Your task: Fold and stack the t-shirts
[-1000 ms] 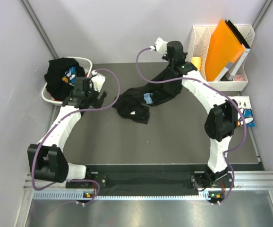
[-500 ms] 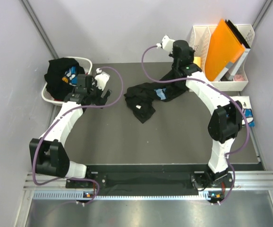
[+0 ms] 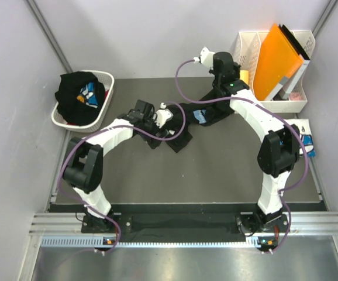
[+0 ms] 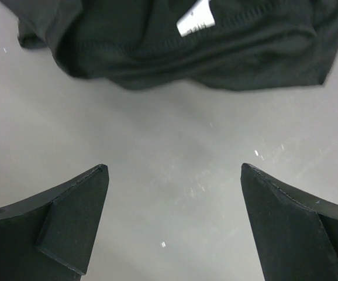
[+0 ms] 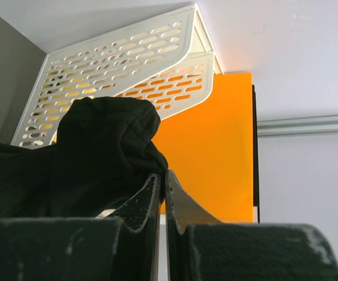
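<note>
A black t-shirt (image 3: pixel 195 114) lies stretched across the back of the dark table, its low end bunched near the middle (image 3: pixel 178 140). My right gripper (image 3: pixel 220 88) holds its far end lifted; in the right wrist view the gripper (image 5: pixel 163 174) is shut on a knot of black fabric (image 5: pixel 107 146). My left gripper (image 3: pixel 166 123) hangs open just over the shirt's near end. In the left wrist view its fingers (image 4: pixel 84 205) stand wide over bare table, with the shirt's edge and white label (image 4: pixel 195 22) just ahead. Another black t-shirt with a blue print (image 3: pixel 78 93) fills the basket. A white t-shirt (image 3: pixel 304 140) lies at the right edge.
The white laundry basket (image 3: pixel 104 102) stands at the back left. A white file holder (image 3: pixel 245 47) with an orange folder (image 3: pixel 277 55) stands at the back right, close behind my right gripper. Purple walls close in both sides.
My left arm has swung right, from beside the basket to the shirt's near end, staying open. The right gripper pulled the shirt toward the back right, then held still.
</note>
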Robot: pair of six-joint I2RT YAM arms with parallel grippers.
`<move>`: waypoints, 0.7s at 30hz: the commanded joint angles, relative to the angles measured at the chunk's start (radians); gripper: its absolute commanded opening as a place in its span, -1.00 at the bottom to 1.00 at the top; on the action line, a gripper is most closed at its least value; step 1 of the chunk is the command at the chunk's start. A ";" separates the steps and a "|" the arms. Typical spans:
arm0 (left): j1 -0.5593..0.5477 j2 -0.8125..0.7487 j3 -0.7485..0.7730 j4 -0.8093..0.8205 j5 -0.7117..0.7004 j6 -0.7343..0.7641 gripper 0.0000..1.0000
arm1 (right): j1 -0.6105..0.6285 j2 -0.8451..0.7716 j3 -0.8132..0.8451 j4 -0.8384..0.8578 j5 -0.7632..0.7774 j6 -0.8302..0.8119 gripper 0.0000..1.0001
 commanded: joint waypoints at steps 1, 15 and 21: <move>-0.004 0.064 0.098 0.086 -0.004 0.016 0.98 | -0.003 -0.019 0.033 0.013 0.002 0.024 -1.00; -0.084 0.170 0.219 0.037 0.166 0.023 0.98 | -0.029 0.024 0.088 -0.011 0.003 0.039 -1.00; -0.125 0.240 0.241 0.060 0.114 0.038 0.98 | -0.028 0.045 0.125 -0.028 0.002 0.052 -1.00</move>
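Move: The black t-shirt's loose end, with the white tag, lies on the table about 10 cm to the right of the open left hand, 4 cm ahead and some 7 cm below. Its near corner is about 11 cm right and 2 cm back of that hand, and the shirt's light-blue patch about 18 cm right and 10 cm ahead. From the right hand, which holds the other end aloft, the loose end is some 22 cm left, 15 cm back and 31 cm down. The left hand, fingers still wide open, starts about 3 cm forward with a slight drift right, then swings right over the shirt's tagged loose end, about 8 cm to the right in all, staying nearly level and turning some 10 degrees clockwise. The right hand stays up beside the white rack, shifting only about a centimetre, and keeps its shut fingers on the raised end of the shirt. ##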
